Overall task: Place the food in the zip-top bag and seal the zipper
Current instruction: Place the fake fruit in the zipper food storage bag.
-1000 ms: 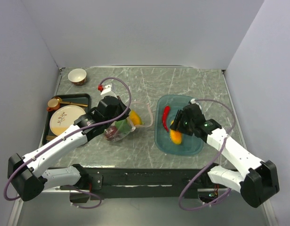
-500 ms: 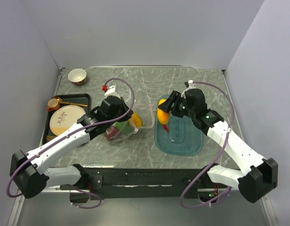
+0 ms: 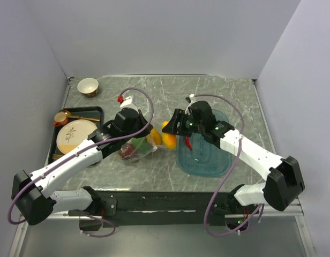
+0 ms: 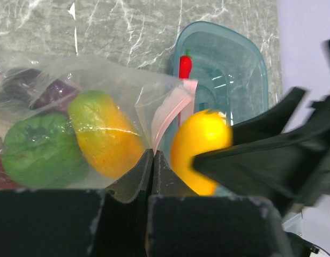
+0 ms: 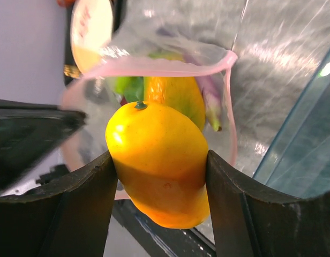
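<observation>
The clear zip-top bag [image 3: 134,150] lies left of centre, its mouth facing right. My left gripper [image 4: 153,155] is shut on the pink zipper [image 4: 167,115] at the mouth's edge, holding it up. Inside the bag I see an orange-yellow mango [image 4: 103,134], a green pepper [image 4: 39,150] and a purple eggplant [image 4: 42,88]. My right gripper [image 5: 159,160] is shut on a second mango [image 5: 154,144], held in the air just in front of the open bag mouth [image 5: 154,67]. A red chili [image 4: 185,64] lies in the teal tray [image 4: 234,59].
The teal tray [image 3: 208,160] sits right of the bag, under my right arm. A black tray holding a cream plate [image 3: 75,135] and a small copper pot [image 3: 61,118] stands at the left edge. A small bowl [image 3: 88,86] is at the back left corner.
My right gripper lifted the mango out of the teal tray and carried it left to the bag's mouth. The left gripper kept its hold on the bag's edge.
</observation>
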`<state>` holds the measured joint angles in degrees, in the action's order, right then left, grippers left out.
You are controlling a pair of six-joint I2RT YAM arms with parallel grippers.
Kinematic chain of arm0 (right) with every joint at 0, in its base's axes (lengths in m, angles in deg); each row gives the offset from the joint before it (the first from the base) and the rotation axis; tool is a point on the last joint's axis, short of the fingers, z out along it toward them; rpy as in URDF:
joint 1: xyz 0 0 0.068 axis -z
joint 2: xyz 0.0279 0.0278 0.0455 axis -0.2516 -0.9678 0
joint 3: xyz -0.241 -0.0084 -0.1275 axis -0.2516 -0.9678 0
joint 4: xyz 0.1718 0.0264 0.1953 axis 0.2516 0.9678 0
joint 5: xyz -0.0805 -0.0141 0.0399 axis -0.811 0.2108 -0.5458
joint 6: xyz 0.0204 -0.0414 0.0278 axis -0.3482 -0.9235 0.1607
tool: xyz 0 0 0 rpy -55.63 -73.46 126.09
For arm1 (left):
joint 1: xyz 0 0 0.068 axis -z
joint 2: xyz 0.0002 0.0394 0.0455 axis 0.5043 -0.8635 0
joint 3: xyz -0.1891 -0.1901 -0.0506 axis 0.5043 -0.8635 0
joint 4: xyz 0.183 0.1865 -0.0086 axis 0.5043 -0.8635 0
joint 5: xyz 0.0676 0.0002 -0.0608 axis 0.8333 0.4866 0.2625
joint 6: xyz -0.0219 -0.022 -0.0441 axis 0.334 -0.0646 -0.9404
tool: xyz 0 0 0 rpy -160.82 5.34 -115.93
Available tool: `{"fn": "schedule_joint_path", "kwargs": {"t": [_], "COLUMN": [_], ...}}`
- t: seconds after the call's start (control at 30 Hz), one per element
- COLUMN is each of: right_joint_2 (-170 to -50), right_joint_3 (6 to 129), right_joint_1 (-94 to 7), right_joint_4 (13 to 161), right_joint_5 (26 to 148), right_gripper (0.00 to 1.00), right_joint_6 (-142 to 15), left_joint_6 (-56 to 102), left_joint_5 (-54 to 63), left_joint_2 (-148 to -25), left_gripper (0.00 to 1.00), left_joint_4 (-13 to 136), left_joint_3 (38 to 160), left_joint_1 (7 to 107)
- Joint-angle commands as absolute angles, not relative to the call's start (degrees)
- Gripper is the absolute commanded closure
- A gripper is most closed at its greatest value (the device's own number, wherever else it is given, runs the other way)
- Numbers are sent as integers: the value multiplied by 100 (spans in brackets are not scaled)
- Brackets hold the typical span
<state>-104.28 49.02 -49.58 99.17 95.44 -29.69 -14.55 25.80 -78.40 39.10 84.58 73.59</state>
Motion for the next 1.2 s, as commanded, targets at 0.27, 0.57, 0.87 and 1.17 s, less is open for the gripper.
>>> {"fn": "schedule_joint_path", "kwargs": {"t": [0.27,0.57,0.87,1.17], "right_joint_2": [-11052,-11703,-11810,-10658], "right_joint_3": [5648,6536,6669,6440], "right_joint_1": [-5272,-5351,-5483,-5474], "right_joint_4": [10164,10481,11070,10921], "right_joint_5": [9889,9837,8960,8519], "right_gripper": [92,86,29,2], "right_joint_6": [-3521,-3662,-3812,-3812], "left_joint_6": [-1355,-1355,-1363,-1583], "left_joint_5": [2473,2394,2753,3730], "left_joint_2": [-7758,-7688,-7345,-6633], "left_gripper": [99,99,99,99], "left_joint_4": [4087,4104,3973,3806], "left_joint_3": [8741,8776,8969,8670], "left_joint_1": [7353,7352,7352,7353]}}
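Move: The right hand already holds the orange mango over the open bag mouth, whose middle lies about 5 cm to its left, 1 cm back and 4 cm down. The bagged mango is some 7 cm left, level fore and aft, 7 cm below; the green pepper is about 13 cm left, 4 cm back and 10 cm below. The red chili lies 9 cm right, 2 cm back, 14 cm lower. From the left hand, still pinching the rim, the mouth's middle is some 5 cm right, 3 cm back and 4 cm down. The right hand works the orange mango about 5 cm left into the bag mouth, dipping a couple of centimetres, rising again with a small push forward and sinking once more while its left side tips down some 10 degrees, then spreads its fingers to let go and eases back right and up by roughly 2.5 cm. The left hand keeps its pinch on the rim and stays nearly still at first, then, as the mango goes in and is freed, hoists the rim about 5 cm and carries it some 3 cm left. ##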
